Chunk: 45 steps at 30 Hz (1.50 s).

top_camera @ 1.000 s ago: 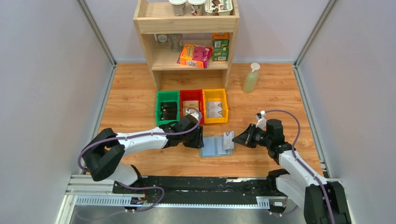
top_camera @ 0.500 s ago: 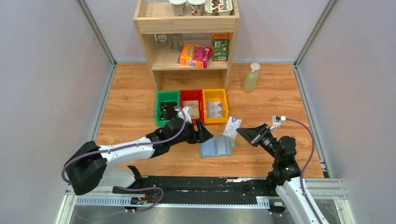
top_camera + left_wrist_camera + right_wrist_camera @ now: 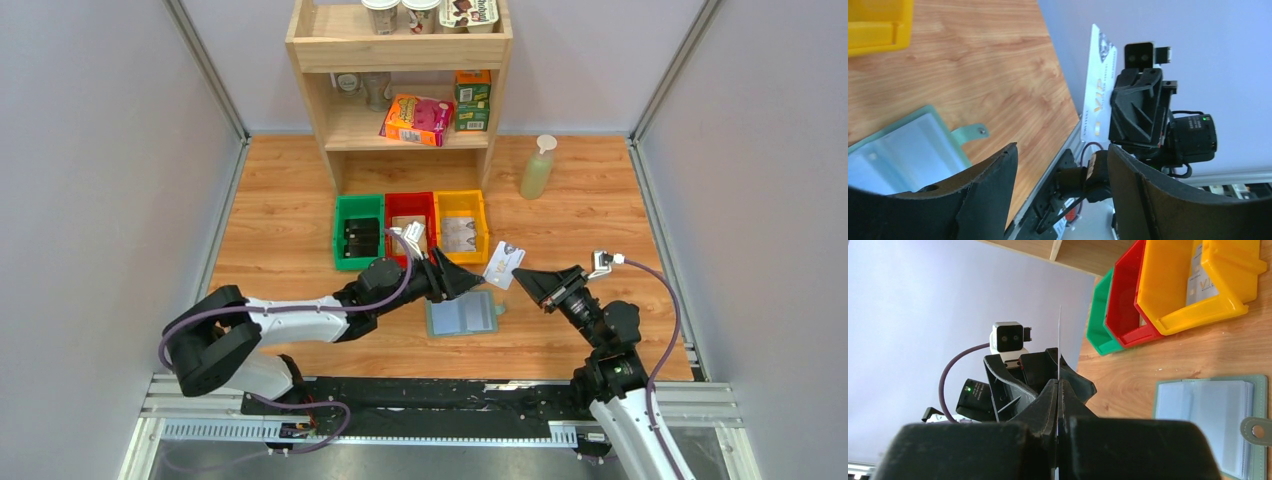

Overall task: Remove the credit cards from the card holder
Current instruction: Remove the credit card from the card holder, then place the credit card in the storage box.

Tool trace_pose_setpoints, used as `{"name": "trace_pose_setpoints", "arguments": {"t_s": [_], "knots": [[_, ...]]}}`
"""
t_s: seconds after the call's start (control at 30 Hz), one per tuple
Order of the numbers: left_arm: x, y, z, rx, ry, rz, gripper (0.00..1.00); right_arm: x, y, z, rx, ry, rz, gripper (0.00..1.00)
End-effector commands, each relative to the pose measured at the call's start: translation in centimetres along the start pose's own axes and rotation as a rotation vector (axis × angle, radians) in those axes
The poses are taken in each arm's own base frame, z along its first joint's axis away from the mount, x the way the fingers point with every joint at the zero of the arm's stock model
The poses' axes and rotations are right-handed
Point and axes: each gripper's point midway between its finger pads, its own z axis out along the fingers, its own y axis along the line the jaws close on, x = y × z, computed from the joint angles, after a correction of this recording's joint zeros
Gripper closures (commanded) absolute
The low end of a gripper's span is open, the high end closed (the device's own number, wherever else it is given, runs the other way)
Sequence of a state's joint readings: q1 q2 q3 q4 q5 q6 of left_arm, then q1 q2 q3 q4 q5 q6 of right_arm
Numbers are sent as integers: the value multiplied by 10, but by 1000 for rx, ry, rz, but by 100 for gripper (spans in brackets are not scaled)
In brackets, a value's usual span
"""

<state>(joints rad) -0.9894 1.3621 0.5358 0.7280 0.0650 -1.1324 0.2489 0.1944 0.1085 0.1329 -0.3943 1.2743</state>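
The grey-green card holder (image 3: 462,315) lies open flat on the wooden table, its pale blue slots up and its tab (image 3: 970,132) to the right. My right gripper (image 3: 524,278) is shut on a white credit card (image 3: 503,264) marked VIP (image 3: 1097,95) and holds it in the air above the holder's right edge. The right wrist view shows that card edge-on (image 3: 1059,337) between the closed fingers (image 3: 1048,405). My left gripper (image 3: 468,279) is open and empty, just left of the card, its jaws facing the card. The holder (image 3: 1208,410) sits below both grippers.
Green (image 3: 358,232), red (image 3: 410,225) and yellow (image 3: 461,227) bins stand in a row behind the holder, each with cards inside. A wooden shelf (image 3: 400,90) with boxes and cups rises behind them. A soap bottle (image 3: 537,168) stands at the back right.
My left gripper opened, lifted off the holder and swung right toward the card. My right gripper pulled the white card up and back, away from the holder.
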Motion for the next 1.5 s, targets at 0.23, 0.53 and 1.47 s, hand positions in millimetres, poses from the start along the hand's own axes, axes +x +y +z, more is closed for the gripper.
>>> {"name": "trace_pose_setpoints", "arguments": {"t_s": [0.23, 0.53, 1.47], "knots": [[-11, -52, 31, 223, -58, -83, 37, 1, 6, 0, -41, -11, 32, 100], [-14, -58, 37, 262, -71, -98, 84, 3, 3, 0, -38, -5, 34, 100], [-17, 14, -22, -142, 190, 397, 100, 13, -47, -18, 426, 287, -355, 0]]}}
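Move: The card sticks out of the right hand's shut fingers, its middle about 3 cm ahead and 3 cm to the left of that hand. From the open left hand the card lies some 6 cm to the right, 2 cm ahead and a little above. Below the left hand by about 17 cm, the open card holder is 4 cm back and 1 cm left; the yellow box stands 18 cm ahead and 1 cm left, the red box 12 cm left of the yellow one. Rightward and slightly up, the left hand eases about 4 cm to the card and shuts its fingers on the card's near edge, while the right hand keeps its pinch almost still. The right fingers then open wide and let go, that hand shifting right, dipping and rolling some 30 degrees; the left hand draws back left about 5 cm and down, rolling its left side up, card pinched. ##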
